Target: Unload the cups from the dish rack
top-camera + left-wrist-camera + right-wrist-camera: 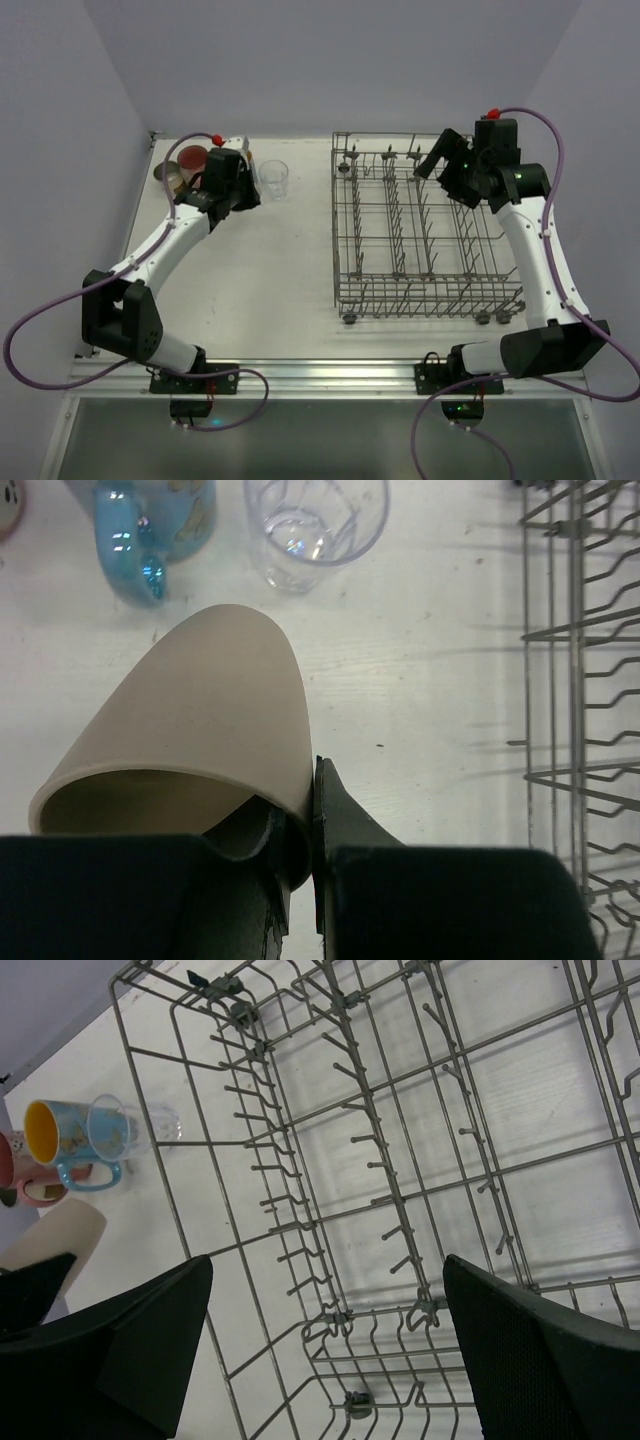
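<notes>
My left gripper [312, 780] is shut on the wall of a plain beige cup [200, 720], which lies tilted with its mouth toward the camera, above the table at the far left. Just beyond it stand the blue patterned mug [150, 520] and the clear glass tumbler [315, 525]. The pink mug [30, 1175] sits to the left of them. The grey wire dish rack [425, 230] fills the right half of the table. My right gripper [325, 1300] hangs open over the rack's far right corner [445, 170], with only bare tines showing between its fingers.
A tan cup [170, 176] stands at the table's far left edge beside the other cups. Pale walls close in the table at the back and on both sides. A metal rail [320, 375] with both arm bases runs along the near edge.
</notes>
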### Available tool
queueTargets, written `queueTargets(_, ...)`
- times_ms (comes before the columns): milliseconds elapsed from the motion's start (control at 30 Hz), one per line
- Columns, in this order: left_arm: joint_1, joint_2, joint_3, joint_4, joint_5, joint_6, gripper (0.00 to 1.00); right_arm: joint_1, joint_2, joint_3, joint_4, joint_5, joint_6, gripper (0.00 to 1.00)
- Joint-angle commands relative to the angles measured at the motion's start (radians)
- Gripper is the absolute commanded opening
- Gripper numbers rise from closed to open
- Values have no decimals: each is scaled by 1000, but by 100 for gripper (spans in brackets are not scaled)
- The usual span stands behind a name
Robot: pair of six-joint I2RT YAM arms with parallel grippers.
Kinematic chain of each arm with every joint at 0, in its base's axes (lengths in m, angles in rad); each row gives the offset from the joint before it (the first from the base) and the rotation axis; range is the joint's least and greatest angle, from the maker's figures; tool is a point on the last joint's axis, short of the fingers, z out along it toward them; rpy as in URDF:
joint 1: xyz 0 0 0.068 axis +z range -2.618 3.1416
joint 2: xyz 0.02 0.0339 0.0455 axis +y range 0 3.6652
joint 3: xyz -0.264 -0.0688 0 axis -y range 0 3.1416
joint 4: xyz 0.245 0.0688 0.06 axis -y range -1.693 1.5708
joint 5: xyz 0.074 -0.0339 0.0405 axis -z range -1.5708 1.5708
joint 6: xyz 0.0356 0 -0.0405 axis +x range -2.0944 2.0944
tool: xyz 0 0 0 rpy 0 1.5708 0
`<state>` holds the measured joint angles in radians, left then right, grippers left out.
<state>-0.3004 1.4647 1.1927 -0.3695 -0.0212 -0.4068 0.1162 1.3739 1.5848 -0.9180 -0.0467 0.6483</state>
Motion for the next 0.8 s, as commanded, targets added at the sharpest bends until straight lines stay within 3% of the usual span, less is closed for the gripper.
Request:
queueTargets(0,3,17,4,-19,-115,8,0,0,-21,3,-12,38,-39,99)
queueTargets(767,-32,289,117,-88,-146,16,0,7,-6,-103,1,27,-68,99)
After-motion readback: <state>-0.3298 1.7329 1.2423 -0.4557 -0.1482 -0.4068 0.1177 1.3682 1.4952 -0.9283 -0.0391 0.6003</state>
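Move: The beige cup is already pinched in the left hand, over its landing place: a bare patch of table about 18 cm below and 2 cm ahead. The clear glass stands some 11 cm ahead and 5 cm to the right of that hand, the blue mug 12 cm ahead and 4 cm left, the pink mug 11 cm ahead and 14 cm left, each about 13 cm lower. From the empty right hand, the patch lies roughly 40 cm left, 6 cm ahead, 29 cm below. The beige cup is carried down some 10 cm by the left hand, almost straight, onto the near side of the blue mug and clear glass, slowing to a stop with the fingers still shut on it while the wrist tips about 15 degrees further down and rolls slightly. Meanwhile the right hand, wide open, sinks about 4 cm over the rack and eases back a little. ##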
